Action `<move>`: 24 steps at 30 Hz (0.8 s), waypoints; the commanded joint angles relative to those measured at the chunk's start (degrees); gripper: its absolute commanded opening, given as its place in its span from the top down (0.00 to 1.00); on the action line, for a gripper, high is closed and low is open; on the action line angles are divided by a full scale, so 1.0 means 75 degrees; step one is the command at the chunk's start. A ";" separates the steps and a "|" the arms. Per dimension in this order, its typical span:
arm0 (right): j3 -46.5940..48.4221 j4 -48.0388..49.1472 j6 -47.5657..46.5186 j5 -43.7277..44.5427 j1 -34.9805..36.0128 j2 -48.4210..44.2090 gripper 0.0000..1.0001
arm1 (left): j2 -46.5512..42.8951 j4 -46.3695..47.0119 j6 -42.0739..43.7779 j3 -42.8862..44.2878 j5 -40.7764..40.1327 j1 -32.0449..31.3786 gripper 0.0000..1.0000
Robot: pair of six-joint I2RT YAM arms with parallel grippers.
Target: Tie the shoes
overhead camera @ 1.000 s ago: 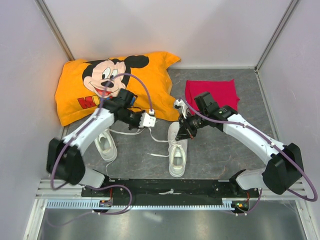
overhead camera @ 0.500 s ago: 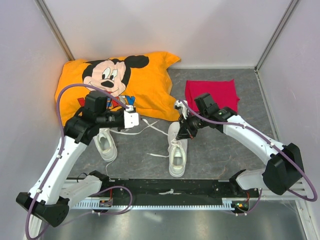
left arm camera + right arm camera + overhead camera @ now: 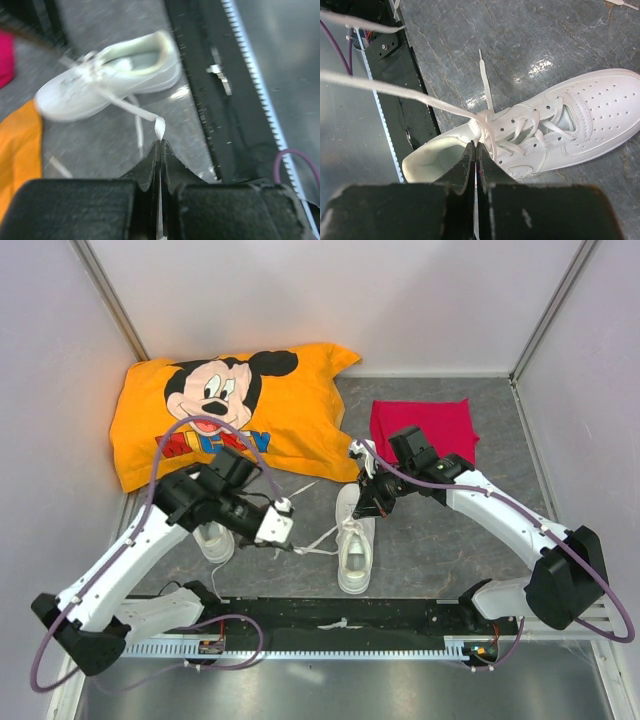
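Observation:
One white shoe (image 3: 355,550) lies heel toward the near edge in the middle, also seen in the right wrist view (image 3: 580,115) and blurred in the left wrist view (image 3: 100,85). My left gripper (image 3: 288,538) (image 3: 160,143) is shut on the end of its lace (image 3: 159,127), which runs taut to the shoe's knot. My right gripper (image 3: 363,506) (image 3: 476,145) is shut on another lace strand (image 3: 487,131) right above the shoe's tongue. The other shoe (image 3: 212,538) lies to the left, partly hidden under my left arm.
An orange cartoon-mouse pillow (image 3: 290,405) lies at the back left and a red cloth (image 3: 425,425) at the back right. A black rail (image 3: 340,615) runs along the near edge. Walls close in on the left, back and right.
My left gripper has swung from the pillow's edge to the left, then toward the near edge, drawing the lace end out with it. The right arm has stayed in place.

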 commanded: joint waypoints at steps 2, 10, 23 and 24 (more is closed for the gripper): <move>0.0199 0.0264 -0.0124 0.0008 -0.0045 -0.0005 1.00 | 0.0707 0.0029 -0.0017 0.0356 0.0540 -0.1674 0.98; 0.0363 0.0370 -0.0136 -0.0098 -0.0057 -0.0005 1.00 | 0.2392 0.1904 -0.1095 0.1340 0.0752 -0.3023 0.98; 0.0305 0.0510 -0.0159 -0.0543 -0.0045 0.0123 1.00 | 0.3707 0.7293 -0.4281 0.1282 -0.0045 -0.4221 0.98; 0.0316 0.0522 -0.0159 -0.0555 -0.0045 0.0135 1.00 | 0.3800 0.7575 -0.4411 0.1271 -0.0173 -0.4221 0.98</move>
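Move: The left gripper, shut on the lace end, hangs some 12 cm to the left of the right shoe's knot, which is about 6 cm farther out and 13 cm lower. The shoe's middle is about 12 cm to its right and 3 cm ahead; a loose tail lies 4 cm to its right and 2 cm ahead, roughly 19 cm below. For the right gripper, the knot is about 1 cm back, 1 cm left and 4 cm below. Carry the held lace end across to the right with the left gripper, about 20 cm, over the shoe's heel opening and past its right side, on the near side of the right gripper's fingers. Ease back about 4 cm early on, then sweep nearly level while turning the wrist some 20 degrees clockwise. Hold the right gripper still, shut on the loop at the knot. ##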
